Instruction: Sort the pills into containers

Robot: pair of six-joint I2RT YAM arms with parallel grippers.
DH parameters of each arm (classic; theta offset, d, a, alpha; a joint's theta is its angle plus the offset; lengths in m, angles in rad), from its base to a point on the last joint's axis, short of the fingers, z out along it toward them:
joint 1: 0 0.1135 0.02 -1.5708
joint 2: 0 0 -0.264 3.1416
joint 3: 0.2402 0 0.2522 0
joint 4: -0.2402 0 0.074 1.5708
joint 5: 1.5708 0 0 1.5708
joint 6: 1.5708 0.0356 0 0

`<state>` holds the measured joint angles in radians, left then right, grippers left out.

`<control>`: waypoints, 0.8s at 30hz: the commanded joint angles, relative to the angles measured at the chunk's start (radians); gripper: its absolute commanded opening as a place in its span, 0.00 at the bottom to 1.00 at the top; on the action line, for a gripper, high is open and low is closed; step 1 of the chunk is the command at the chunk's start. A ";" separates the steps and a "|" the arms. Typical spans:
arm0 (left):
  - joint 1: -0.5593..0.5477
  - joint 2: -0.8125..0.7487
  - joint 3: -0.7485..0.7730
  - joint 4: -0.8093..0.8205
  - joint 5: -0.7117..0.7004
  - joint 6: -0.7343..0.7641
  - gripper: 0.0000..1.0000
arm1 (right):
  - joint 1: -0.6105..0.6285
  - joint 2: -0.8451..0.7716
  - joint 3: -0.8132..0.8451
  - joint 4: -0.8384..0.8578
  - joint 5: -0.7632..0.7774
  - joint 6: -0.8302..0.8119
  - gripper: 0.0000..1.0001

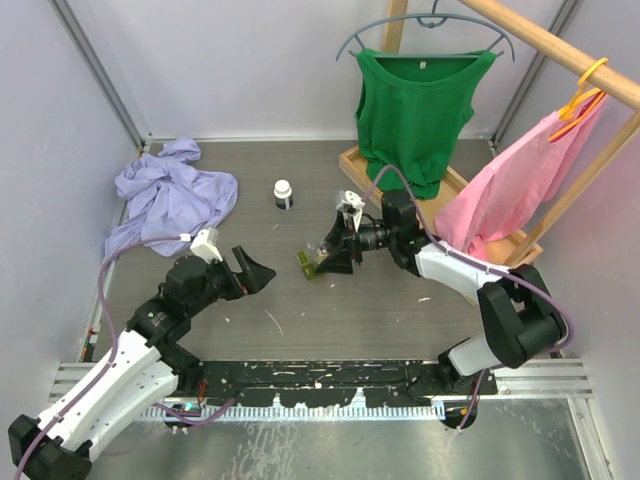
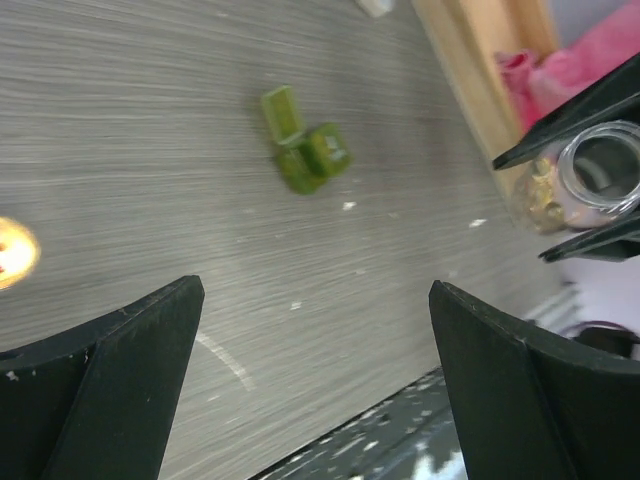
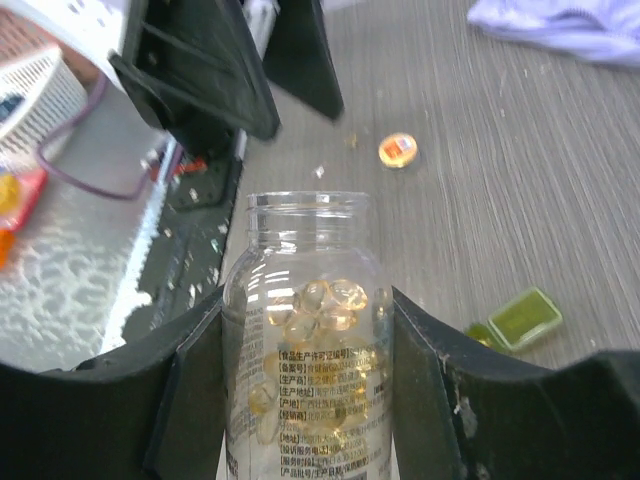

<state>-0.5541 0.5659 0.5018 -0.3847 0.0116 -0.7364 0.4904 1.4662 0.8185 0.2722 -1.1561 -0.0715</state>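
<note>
A clear open-mouthed bottle (image 3: 305,400) with yellow gel pills (image 3: 322,305) inside is clamped between my right gripper's (image 3: 305,320) jaws. It lies tilted, its mouth toward the near left. Just beside the bottle (image 1: 318,250) an olive-green container (image 1: 305,262) rests on the table with its lid open. That container (image 2: 305,152) also shows in the left wrist view, and at the right edge of the right wrist view (image 3: 520,320). My right gripper (image 1: 330,255) hovers right of it. My left gripper (image 1: 255,270) stands wide open and holds nothing (image 2: 315,300), to the left of the green container.
A small white bottle with a dark band (image 1: 283,194) stands farther back. An orange round cap (image 3: 398,150) lies on the table. A crumpled lilac cloth (image 1: 165,195) fills the back left. A green top (image 1: 415,110) and pink top (image 1: 510,190) hang on a wooden rack (image 1: 540,40) at the right.
</note>
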 commanded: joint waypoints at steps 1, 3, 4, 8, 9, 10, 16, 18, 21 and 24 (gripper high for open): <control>0.005 0.029 -0.072 0.477 0.179 -0.241 0.98 | -0.019 -0.066 -0.071 0.573 -0.086 0.386 0.02; 0.005 0.041 -0.070 0.495 0.167 -0.243 0.98 | -0.028 -0.080 -0.079 0.596 -0.085 0.408 0.02; 0.005 0.045 -0.061 0.466 0.139 -0.228 0.98 | -0.033 -0.087 -0.079 0.596 -0.086 0.410 0.02; 0.005 0.128 -0.030 0.386 0.068 -0.181 0.95 | -0.040 -0.102 -0.089 0.613 -0.087 0.430 0.02; 0.005 0.162 -0.027 0.398 0.077 -0.175 0.93 | -0.039 -0.104 -0.091 0.625 -0.086 0.439 0.02; 0.005 0.198 -0.026 0.420 0.091 -0.170 0.90 | -0.041 -0.105 -0.096 0.635 -0.085 0.447 0.02; 0.011 0.350 -0.014 0.563 0.177 -0.171 0.78 | -0.042 -0.097 -0.105 0.649 -0.095 0.457 0.02; 0.012 0.353 -0.013 0.607 0.192 -0.176 0.77 | -0.042 -0.089 -0.110 0.663 -0.096 0.465 0.02; 0.027 0.319 0.066 0.400 0.132 -0.096 0.76 | -0.042 -0.080 -0.112 0.665 -0.096 0.467 0.02; 0.028 0.296 0.170 0.026 -0.064 0.000 0.76 | -0.041 -0.074 -0.116 0.664 -0.093 0.462 0.02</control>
<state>-0.5373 0.9127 0.5228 -0.0311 0.1364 -0.8616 0.4500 1.3926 0.7010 0.8650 -1.2411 0.3809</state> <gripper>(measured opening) 0.763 0.589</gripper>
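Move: The left hand, empty and wide open, has the green pill box about 10 cm to its right, 2 cm ahead and some 14 cm below. Level with the box in reach, the clear jar hangs in the right hand, roughly 12 cm right and 2 cm above. The gold lid lies about 8 cm left and 2 cm back, the white bottle 17 cm ahead and 4 cm right, both on the table. From the right hand the box is some 16 cm below and 3 cm left. Still gripping the jar of pills, the right hand lifts it about 6 cm up and away from the green box, tipping its mouth some 10 degrees upward, then holds it there. Meanwhile the left hand travels about 5 cm right and nearly as far forward, towards the box, rising slightly, dipping and coming back up, while its empty fingers close partway. ##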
